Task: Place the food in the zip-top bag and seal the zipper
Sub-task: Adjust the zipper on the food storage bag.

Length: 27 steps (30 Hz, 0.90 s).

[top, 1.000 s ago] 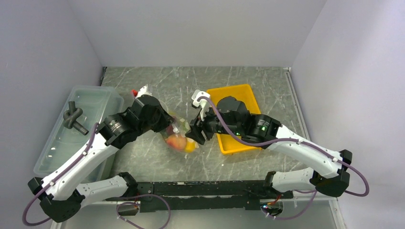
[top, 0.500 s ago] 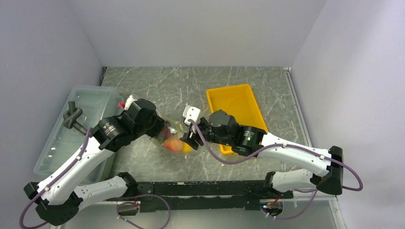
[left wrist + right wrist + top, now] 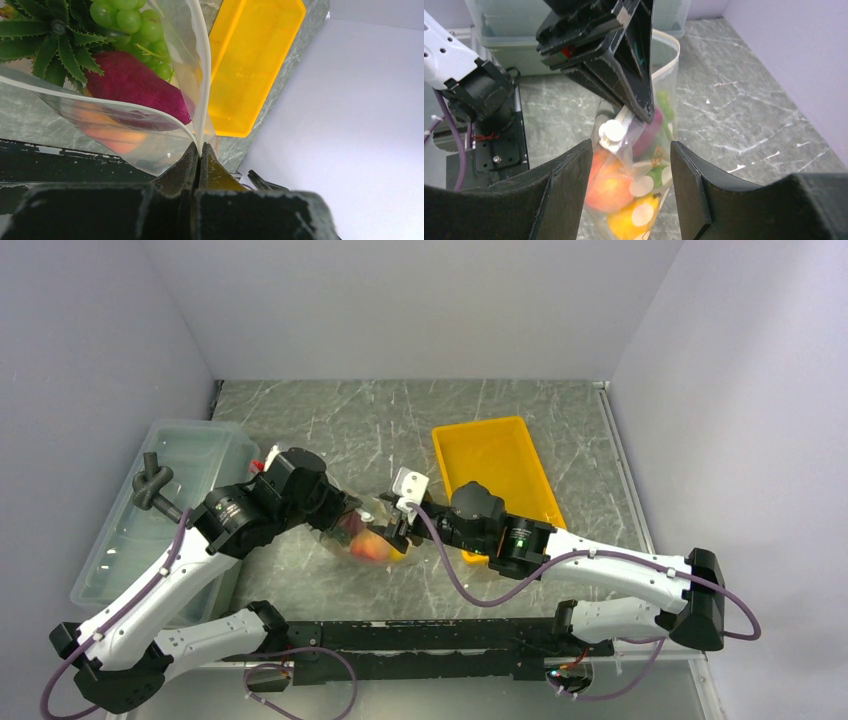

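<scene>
The zip-top bag [image 3: 368, 538] hangs just above the table, between the two arms. My left gripper [image 3: 201, 146] is shut on one end of the zipper [image 3: 204, 75]. From that pinch the two whitish strips spread apart, so the mouth gapes. Inside lie the food pieces: green grapes [image 3: 132, 22], a dark red-purple piece [image 3: 135, 85], the pineapple's spiky crown [image 3: 45, 40] and a peach-coloured fruit [image 3: 610, 192]. My right gripper [image 3: 630, 185] is open, its fingers [image 3: 569, 185] up near the bag's zipper end without touching it.
The yellow tray [image 3: 500, 455] lies right of the bag, partly under my right arm. A translucent lidded bin [image 3: 190, 470] with a dark knotted thing on it stands at the left. The arms' black base rail [image 3: 430, 635] runs along the near edge.
My right gripper has come left and lower until its open fingers are near the bag. The left gripper, still holding the bag, has shifted slightly toward the near edge.
</scene>
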Each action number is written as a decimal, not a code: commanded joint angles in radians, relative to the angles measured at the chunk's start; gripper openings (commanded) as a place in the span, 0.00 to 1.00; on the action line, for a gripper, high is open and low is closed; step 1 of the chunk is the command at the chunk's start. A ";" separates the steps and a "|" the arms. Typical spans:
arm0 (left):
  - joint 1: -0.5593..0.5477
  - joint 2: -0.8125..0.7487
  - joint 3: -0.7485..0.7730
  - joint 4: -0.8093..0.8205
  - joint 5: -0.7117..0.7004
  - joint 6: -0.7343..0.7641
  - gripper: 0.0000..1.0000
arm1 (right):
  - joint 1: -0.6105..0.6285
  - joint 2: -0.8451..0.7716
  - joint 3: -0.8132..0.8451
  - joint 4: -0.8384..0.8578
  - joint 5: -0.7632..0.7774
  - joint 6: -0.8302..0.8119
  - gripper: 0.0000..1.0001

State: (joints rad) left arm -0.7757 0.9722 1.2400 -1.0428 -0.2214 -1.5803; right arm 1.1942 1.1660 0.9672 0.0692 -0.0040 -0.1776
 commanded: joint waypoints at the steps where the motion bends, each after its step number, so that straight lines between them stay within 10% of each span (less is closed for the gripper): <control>1: 0.002 -0.011 0.009 0.053 0.033 -0.028 0.00 | 0.003 0.005 -0.001 0.127 0.009 -0.014 0.62; 13: 0.002 -0.021 0.028 0.043 0.030 -0.030 0.00 | 0.011 0.013 -0.035 0.128 0.009 -0.014 0.62; 15: 0.001 -0.020 0.029 0.045 0.035 -0.032 0.00 | 0.016 0.016 -0.049 0.139 -0.115 -0.127 0.43; 27: 0.003 -0.007 0.017 0.076 0.082 -0.023 0.00 | 0.027 0.054 -0.050 0.195 -0.026 -0.188 0.30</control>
State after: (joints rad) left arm -0.7753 0.9726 1.2400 -1.0367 -0.1680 -1.5917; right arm 1.2171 1.2095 0.9089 0.1875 -0.0540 -0.3252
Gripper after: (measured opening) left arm 0.015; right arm 0.305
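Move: The white zipper slider, poking out of the left gripper's closed fingers, is about 3 cm to the right hand's left, roughly level fore and aft and 1 cm lower. From the left hand, it lies some 2 cm back, 2 cm to the right and 1 cm down. From the right hand, the peach in the bag is 2 cm back, 4 cm left and 9 cm below; the purple vegetable is about 2 cm ahead, 7 cm left and 4 cm below. Lift the open right gripper about 1 cm while easing it left towards the slider, then sink nearly 3 cm, rolling slightly, and narrow its fingers to about half their opening around the slider's end. Keep the left fingers shut on the zipper, drifting about 1 cm back and to the right. ##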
